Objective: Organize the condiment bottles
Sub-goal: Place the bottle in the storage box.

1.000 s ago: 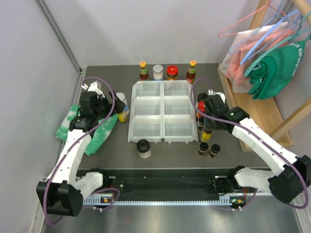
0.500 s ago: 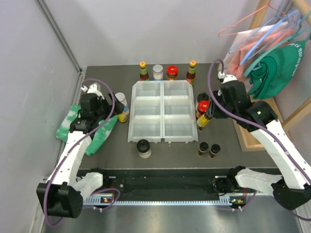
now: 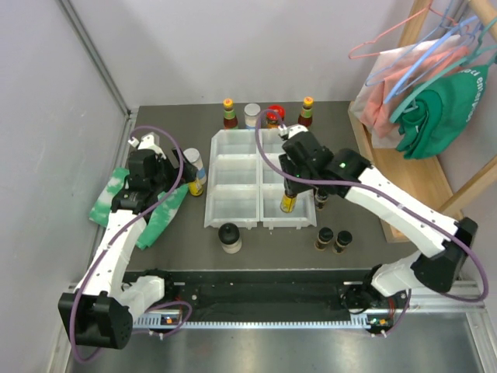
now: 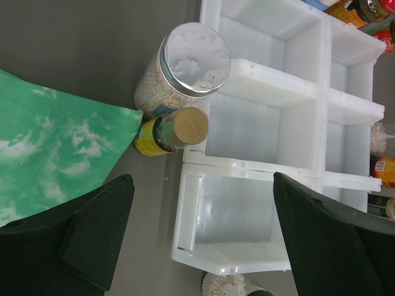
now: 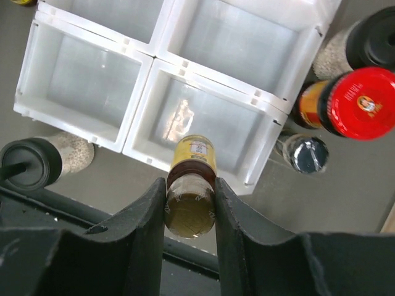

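My right gripper (image 5: 190,192) is shut on a small yellow-labelled bottle (image 5: 191,185) by its brown cap and holds it over the near right compartment of the white tray (image 5: 86,80). In the top view that bottle (image 3: 288,204) hangs at the tray (image 3: 233,198)'s near right. My left gripper (image 4: 200,203) stands wide open with nothing between its fingers, just left of the tray (image 4: 271,126). Beyond it stand a pale-lidded clear jar (image 4: 190,57) and a tan-capped yellow bottle (image 4: 182,129). Several bottles (image 3: 274,116) line the back.
A green-white cloth (image 4: 55,160) lies left of the tray, under my left arm. A black-capped jar (image 3: 229,237) stands before the tray; two small dark jars (image 3: 332,239) stand at near right. A red-lidded bottle (image 5: 361,102) and others crowd the tray's right side. A wooden rack (image 3: 404,179) stands far right.
My right arm swung from the tray's right side leftward over the tray, carrying the yellow-labelled bottle to the near right compartment. The left arm has not moved.
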### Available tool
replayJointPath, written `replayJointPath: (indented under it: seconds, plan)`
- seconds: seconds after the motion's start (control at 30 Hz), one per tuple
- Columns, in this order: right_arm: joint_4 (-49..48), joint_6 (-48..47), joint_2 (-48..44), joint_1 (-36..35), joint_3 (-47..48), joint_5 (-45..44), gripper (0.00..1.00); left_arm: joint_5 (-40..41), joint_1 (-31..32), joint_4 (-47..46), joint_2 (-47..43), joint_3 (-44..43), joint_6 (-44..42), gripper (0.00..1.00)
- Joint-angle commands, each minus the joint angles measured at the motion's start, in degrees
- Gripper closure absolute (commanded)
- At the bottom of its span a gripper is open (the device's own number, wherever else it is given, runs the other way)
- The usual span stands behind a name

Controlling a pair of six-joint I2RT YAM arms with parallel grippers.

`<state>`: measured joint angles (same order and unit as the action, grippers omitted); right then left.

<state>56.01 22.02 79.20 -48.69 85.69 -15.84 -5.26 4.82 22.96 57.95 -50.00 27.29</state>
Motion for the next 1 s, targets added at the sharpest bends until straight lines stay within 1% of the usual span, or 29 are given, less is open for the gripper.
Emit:
replayJointPath:
  seconds: [0.0, 0.3, 0.5, 0.77, 0.8, 0.87, 0.9, 0.93, 0.97]
  plan:
    - [-7.2, -0.9, 3.2, -2.4, 4.4, -3.3, 1.00, 1.9, 0.1, -2.6, -1.4, -0.3, -0.6, 0.01]
    - [-14.6, -1.0, 8.4, -2.7, 1.2, -3.5, 1.00, 2.3, 0.2, -2.7, -1.4, -0.1, -0.7, 0.01]
    - [-16.2, -0.5, 12.5, -2.6, 0.4, -3.9, 1.00, 2.4, 0.1, -2.7, -1.2, -0.1, -1.1, 0.01]
    - [-18.1, 0.0, 16.2, -2.6, -0.4, -3.8, 0.93, 1.7, 0.2, -2.5, -1.0, 0.2, -1.7, 0.01]
    - [-18.2, -0.1, 16.9, -2.6, -0.5, -3.8, 0.89, 1.7, 0.1, -2.5, -0.9, 0.3, -1.7, 0.01]
    - [-18.3, 0.0, 17.5, -2.6, -0.8, -4.1, 0.86, 1.4, 0.1, -2.5, -0.9, 0.3, -2.0, 0.01]
    - [-18.3, 0.1, 17.7, -2.6, -0.9, -4.3, 0.82, 0.9, 0.1, -2.7, -0.9, 0.3, -2.2, 0.01]
    - [-18.3, 0.2, 18.1, -2.6, -1.0, -4.4, 0.80, 0.3, 0.1, -2.8, -0.8, 0.4, -2.5, 0.05]
    - [-18.1, 0.5, 18.3, -2.6, -1.1, -4.4, 0.77, -0.2, 0.1, -3.0, -0.9, 0.5, -2.7, 0.06]
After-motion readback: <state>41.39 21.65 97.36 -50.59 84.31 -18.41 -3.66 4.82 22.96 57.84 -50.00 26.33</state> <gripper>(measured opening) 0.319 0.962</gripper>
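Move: The right hand already holds the yellow bottle. The left end of the storage box's near right compartment lies about 5 cm ahead, 5 cm left and 17 cm below. The dark bottle stands some 4 cm ahead and 11 cm right, the red-capped jar 10 cm ahead and 13 cm right, both around 15 cm down. From the left hand, that compartment end lies roughly 27 cm right, 5 cm back and 14 cm below. The right arm lowers the gripped yellow bottle about 9 cm, carrying it left and forward towards the compartment's left end. ##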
